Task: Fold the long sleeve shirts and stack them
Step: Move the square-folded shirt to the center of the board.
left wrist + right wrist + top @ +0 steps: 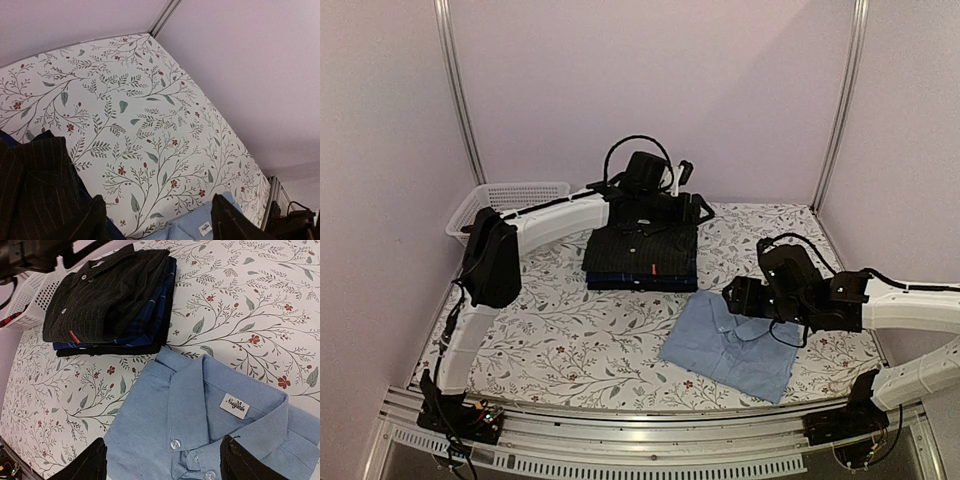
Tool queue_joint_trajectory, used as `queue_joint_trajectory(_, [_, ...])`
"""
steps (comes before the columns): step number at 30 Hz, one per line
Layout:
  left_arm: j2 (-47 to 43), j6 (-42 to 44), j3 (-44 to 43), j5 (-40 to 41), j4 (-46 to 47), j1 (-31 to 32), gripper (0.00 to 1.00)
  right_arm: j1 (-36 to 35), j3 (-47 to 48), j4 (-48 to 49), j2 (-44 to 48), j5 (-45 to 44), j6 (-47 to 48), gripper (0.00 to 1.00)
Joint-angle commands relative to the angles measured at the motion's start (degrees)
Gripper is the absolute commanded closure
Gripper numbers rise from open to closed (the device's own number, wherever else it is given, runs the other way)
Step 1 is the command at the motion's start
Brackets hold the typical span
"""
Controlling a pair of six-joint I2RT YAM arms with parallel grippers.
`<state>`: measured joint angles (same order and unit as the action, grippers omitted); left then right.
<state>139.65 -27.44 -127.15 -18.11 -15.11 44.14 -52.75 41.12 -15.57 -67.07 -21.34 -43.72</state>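
A black pinstriped long sleeve shirt [640, 250] lies folded on top of a dark navy one [642, 284] at the table's middle back; the same stack [107, 287] appears in the right wrist view. My left gripper [685, 210] hovers at the stack's far right corner, open, with tablecloth and part of the light blue shirt showing between its fingers [95, 222]. The pinstriped shirt's edge [35, 190] sits at the left wrist view's lower left. The folded light blue shirt [732, 342] lies apart at the front right. My right gripper [736, 298] is open just above its collar [225, 390], its fingertips [247, 465] straddling the buttons.
A white lattice basket [505, 200] stands at the back left corner, also in the right wrist view [27, 295]. A floral cloth [570, 340] covers the table. Pale walls close in the back and sides. A metal rail [640, 430] runs along the near edge.
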Motion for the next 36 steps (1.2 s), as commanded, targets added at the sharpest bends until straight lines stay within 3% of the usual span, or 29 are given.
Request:
queue_joint_trajectory(1, [-10.85, 0.57, 10.49, -2.02, 1.87, 1.90, 0.29, 2.33, -2.52, -2.89, 1.95, 1.03, -4.32, 0.24])
queue_joint_trajectory(9, [-25.95, 0.57, 33.88, -3.82, 1.80, 4.71, 0.42, 7.71, -9.61, -5.44, 8.03, 3.39, -9.37, 0.24])
queue_joint_trajectory(16, [-31.17, 0.34, 46.17, -1.76, -0.41, 8.34, 0.50, 11.95, -14.92, -7.94, 14.30, 7.13, -14.69, 0.24])
queue_joint_trajectory(22, [-29.29, -1.74, 49.19, 2.49, -1.02, 10.70, 0.52, 14.26, -16.12, -11.53, 14.86, 8.44, -16.96, 0.25])
queue_joint_trajectory(36, [-20.21, -3.65, 45.52, 10.68, -3.60, 12.81, 0.54, 17.08, -15.04, -12.82, 13.54, 8.29, -15.91, 0.23])
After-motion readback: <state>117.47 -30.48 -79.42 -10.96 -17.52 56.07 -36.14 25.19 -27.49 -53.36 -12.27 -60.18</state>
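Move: The square-folded blue shirt lies skewed near the front of the board. Its middle is about 25 cm back from the left hand, 6 cm to that hand's right and 17 cm below. From the right hand it is about 7 cm back, 1 cm to the right and 13 cm down. The dark shirt stack is centred some 13 cm to the left of the left hand, level with it and 14 cm lower. The folded blue shirt is closed in on from both sides. The left hand swings back about 20 cm from beside the stack, rising briefly before it sinks, and drifts left to the shirt's left edge, its open fingers narrowing partway. The right hand moves right across the shirt towards its right edge, sinking and drawing back slightly; it turns clockwise and tips down some 20 degrees, fingers wide open. ##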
